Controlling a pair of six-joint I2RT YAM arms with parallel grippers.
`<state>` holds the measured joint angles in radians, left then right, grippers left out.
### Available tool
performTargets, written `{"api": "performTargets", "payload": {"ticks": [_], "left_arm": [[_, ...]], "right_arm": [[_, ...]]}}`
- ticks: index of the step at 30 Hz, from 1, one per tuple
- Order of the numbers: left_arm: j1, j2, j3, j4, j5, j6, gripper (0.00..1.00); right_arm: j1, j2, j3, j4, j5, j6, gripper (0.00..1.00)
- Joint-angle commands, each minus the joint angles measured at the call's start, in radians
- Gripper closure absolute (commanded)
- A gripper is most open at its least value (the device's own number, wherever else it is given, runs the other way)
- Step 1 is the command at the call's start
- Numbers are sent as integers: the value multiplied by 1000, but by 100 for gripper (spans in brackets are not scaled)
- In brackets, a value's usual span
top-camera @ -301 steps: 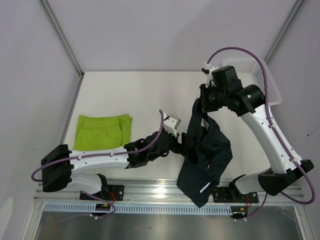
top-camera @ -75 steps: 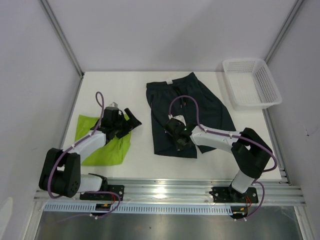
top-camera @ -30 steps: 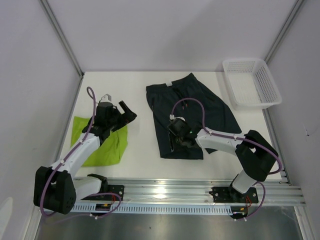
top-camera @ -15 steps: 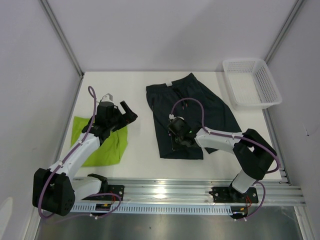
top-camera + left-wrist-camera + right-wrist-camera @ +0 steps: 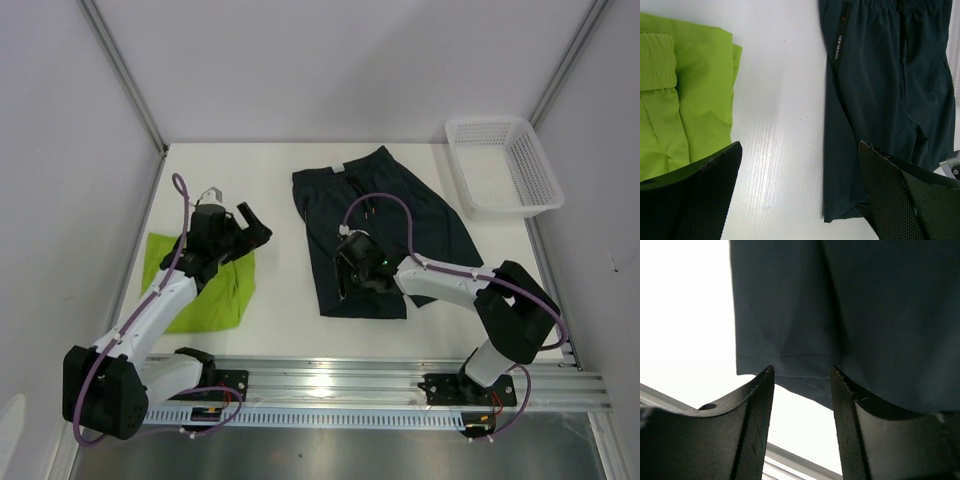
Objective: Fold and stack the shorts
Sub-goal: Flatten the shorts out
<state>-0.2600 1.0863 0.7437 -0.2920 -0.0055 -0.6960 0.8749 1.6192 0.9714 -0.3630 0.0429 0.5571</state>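
The lime green shorts (image 5: pixel 200 285) lie folded at the table's left, also in the left wrist view (image 5: pixel 685 100). The dark navy-teal shorts (image 5: pixel 385 215) lie spread flat in the middle, waistband at the far side, and also show in the left wrist view (image 5: pixel 880 100) and the right wrist view (image 5: pixel 840 305). My left gripper (image 5: pixel 252 225) hovers open and empty between the two pairs, over bare table (image 5: pixel 800 200). My right gripper (image 5: pixel 350 288) is open and empty just above the dark shorts' near left hem (image 5: pixel 802 385).
A white mesh basket (image 5: pixel 505 165) stands at the back right corner. The metal rail (image 5: pixel 330 385) runs along the near edge, close below the dark shorts' hem. Grey walls enclose the table on the left, back and right.
Ten seconds ago both grippers held the dark shorts in the air; now they lie flat. Since 2.5 s ago the left gripper has left the green shorts. Barely any motion in the last second.
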Motion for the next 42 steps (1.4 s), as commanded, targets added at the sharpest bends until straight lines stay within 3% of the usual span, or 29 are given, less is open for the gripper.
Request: {"api": "performTargets", "payload": {"ticks": [1,14,21,23,27,32,42], "left_arm": [[-8,-31,45,-1,-25,26,1],[-24,-40,59,-18,-41,26,1],[-31,-37,63,-25,-48,29,1],[-31,-32,63,-25,-48,29,1],[-31,-32,68,-26,-48,32,1],[-31,-22,80,-36,-60,44,1],[-31,7,103,-39,-57,50,1]], "right_arm": [[-20,-50,-20,22,-12,0,48],[-114,-61,-131,170,-210,7,47],[-83,-32,-99,178,-218,-6,66],[-60,-25,-71,164,-219,-13,72],[-16,-27,-31,128,-203,-28,100],[140,-15,52,30,-60,-83,100],[335,106,151,-2,-55,-91,100]]}}
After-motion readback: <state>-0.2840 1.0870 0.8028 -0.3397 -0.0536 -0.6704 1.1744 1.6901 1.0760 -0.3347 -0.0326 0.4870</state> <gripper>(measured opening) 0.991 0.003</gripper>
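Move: The left end of the dark shorts' near hem lies about 3 cm back and 4 cm left of the right hand, 2 cm below. The near table edge is straight back some 14 cm; the waistband is about 30 cm ahead, and the folded green shorts some 32 cm left and 3 cm ahead. From the left hand that hem end is about 14 cm back, 16 cm right and 12 cm below. With its half-open fingers the right hand first dips a little over 1 cm while shifting about 2 cm right over the dark shorts' near leg, then shuts fully on the cloth near the left end of the hem. Keeping it pinched, it sweeps some 11 cm left and 9 cm back towards the near table edge, rising in a low arc and sinking again near the end, while the wrist turns counter-clockwise about 20 degrees. ##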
